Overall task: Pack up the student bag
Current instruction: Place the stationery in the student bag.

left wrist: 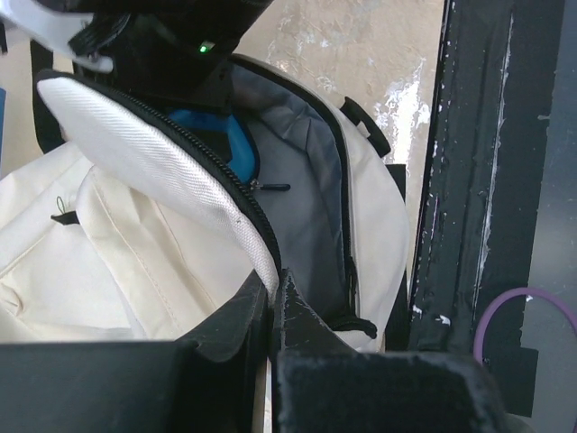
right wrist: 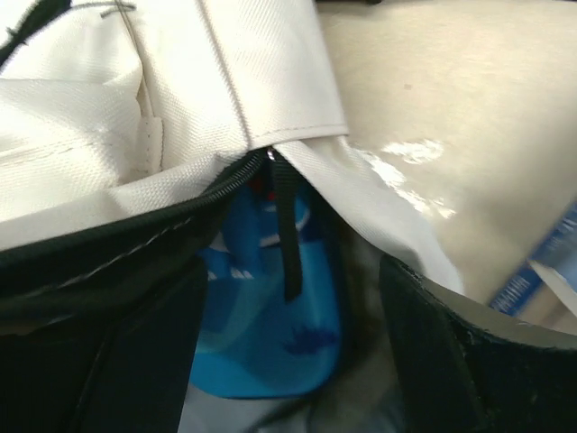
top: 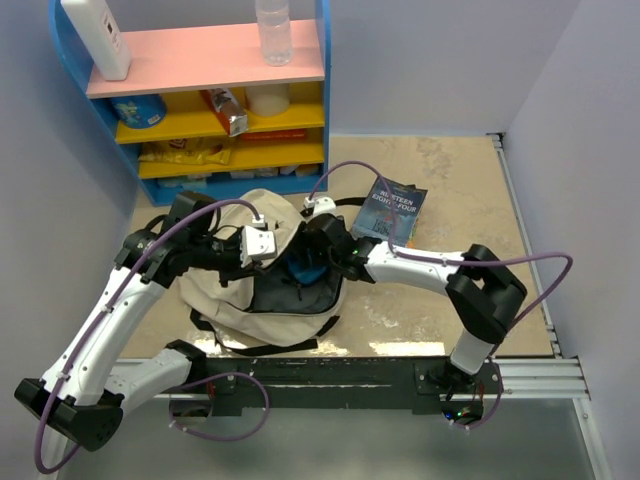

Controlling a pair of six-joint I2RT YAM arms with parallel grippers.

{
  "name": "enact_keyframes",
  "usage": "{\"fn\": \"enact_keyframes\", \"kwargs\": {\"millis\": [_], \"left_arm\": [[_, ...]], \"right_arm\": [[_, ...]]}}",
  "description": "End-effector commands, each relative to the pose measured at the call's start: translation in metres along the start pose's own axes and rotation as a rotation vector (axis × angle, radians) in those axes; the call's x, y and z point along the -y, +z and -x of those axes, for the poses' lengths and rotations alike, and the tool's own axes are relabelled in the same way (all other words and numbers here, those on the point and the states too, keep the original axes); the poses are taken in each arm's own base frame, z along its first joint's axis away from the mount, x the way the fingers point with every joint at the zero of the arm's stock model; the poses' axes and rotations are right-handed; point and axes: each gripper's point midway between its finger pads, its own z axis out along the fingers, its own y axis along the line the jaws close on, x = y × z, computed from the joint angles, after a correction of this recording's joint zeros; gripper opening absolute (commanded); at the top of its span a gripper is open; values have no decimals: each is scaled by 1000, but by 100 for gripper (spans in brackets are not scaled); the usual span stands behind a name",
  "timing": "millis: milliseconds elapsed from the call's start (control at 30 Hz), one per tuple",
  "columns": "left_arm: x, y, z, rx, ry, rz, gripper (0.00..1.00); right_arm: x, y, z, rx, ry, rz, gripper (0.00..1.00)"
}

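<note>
The student bag (top: 225, 290), a beige canvas backpack, lies on the table with its main compartment open and its grey lining (left wrist: 306, 189) showing. My left gripper (left wrist: 273, 293) is shut on the bag's zipper edge and holds the upper flap (left wrist: 153, 153) up. My right gripper (right wrist: 293, 271) is inside the opening, jaws open. A flat blue patterned item (right wrist: 270, 352) lies in the bag between its fingers (right wrist: 433, 352), with a gap on the right side. A black zip pull (right wrist: 288, 234) hangs over it. A blue book (top: 390, 212) lies on the table to the right of the bag.
A blue shelf unit (top: 200, 100) with pink and yellow shelves stands at the back, with a clear bottle (top: 273, 30) and a white bottle (top: 97, 35) on top. A black rail (top: 330, 370) runs along the near edge. Walls close in left and right.
</note>
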Motion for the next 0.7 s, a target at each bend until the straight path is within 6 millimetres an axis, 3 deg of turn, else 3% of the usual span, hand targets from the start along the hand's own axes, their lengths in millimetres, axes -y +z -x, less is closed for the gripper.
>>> {"fn": "enact_keyframes", "kwargs": {"millis": [0, 100, 133, 167, 233, 267, 367, 533, 667], "left_arm": [[9, 0, 12, 60, 20, -46, 0], [9, 0, 12, 57, 18, -48, 0], [8, 1, 12, 55, 16, -46, 0], [7, 1, 11, 53, 14, -44, 0], [7, 1, 11, 53, 19, -42, 0], [6, 1, 11, 52, 15, -40, 0], [6, 1, 12, 54, 17, -35, 0], [4, 2, 11, 51, 11, -33, 0], [2, 2, 12, 51, 8, -29, 0]], "right_arm": [[27, -41, 40, 173, 51, -129, 80], [26, -59, 37, 203, 58, -125, 76], [21, -72, 45, 233, 79, -82, 72], [21, -75, 32, 218, 70, -60, 64], [9, -88, 31, 252, 89, 19, 53], [9, -87, 14, 227, 81, 25, 36], [5, -89, -16, 185, 109, 54, 16], [-17, -101, -47, 168, 102, 149, 3], [-28, -98, -72, 114, 101, 181, 1]]}}
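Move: The stationery case that the right hand has just let go of lies in the bag about 4 cm below its open fingers, about 1 cm ahead and 1 cm to the left. The near right rim of the bag is some 10 cm back and 6 cm to the right; the book stack is about 18 cm to the right, 4 cm farther out and 5 cm lower. From the left hand the case lies roughly 10 cm to the right, 2 cm ahead and 10 cm below. The right hand, its fingers already open and off the grip, backs out of the bag away from the stationery case, first rising about 6 cm and drifting some 4 cm to the right, then swinging back towards the robot about 12 cm in all and sinking to its starting height by the bag's near right rim. On the way its wide-open fingers shut empty, ending pointed at the near end of the case, while the left hand stays put and keeps its pinch on the zip edge of the bag's flap, holding the mouth open. ##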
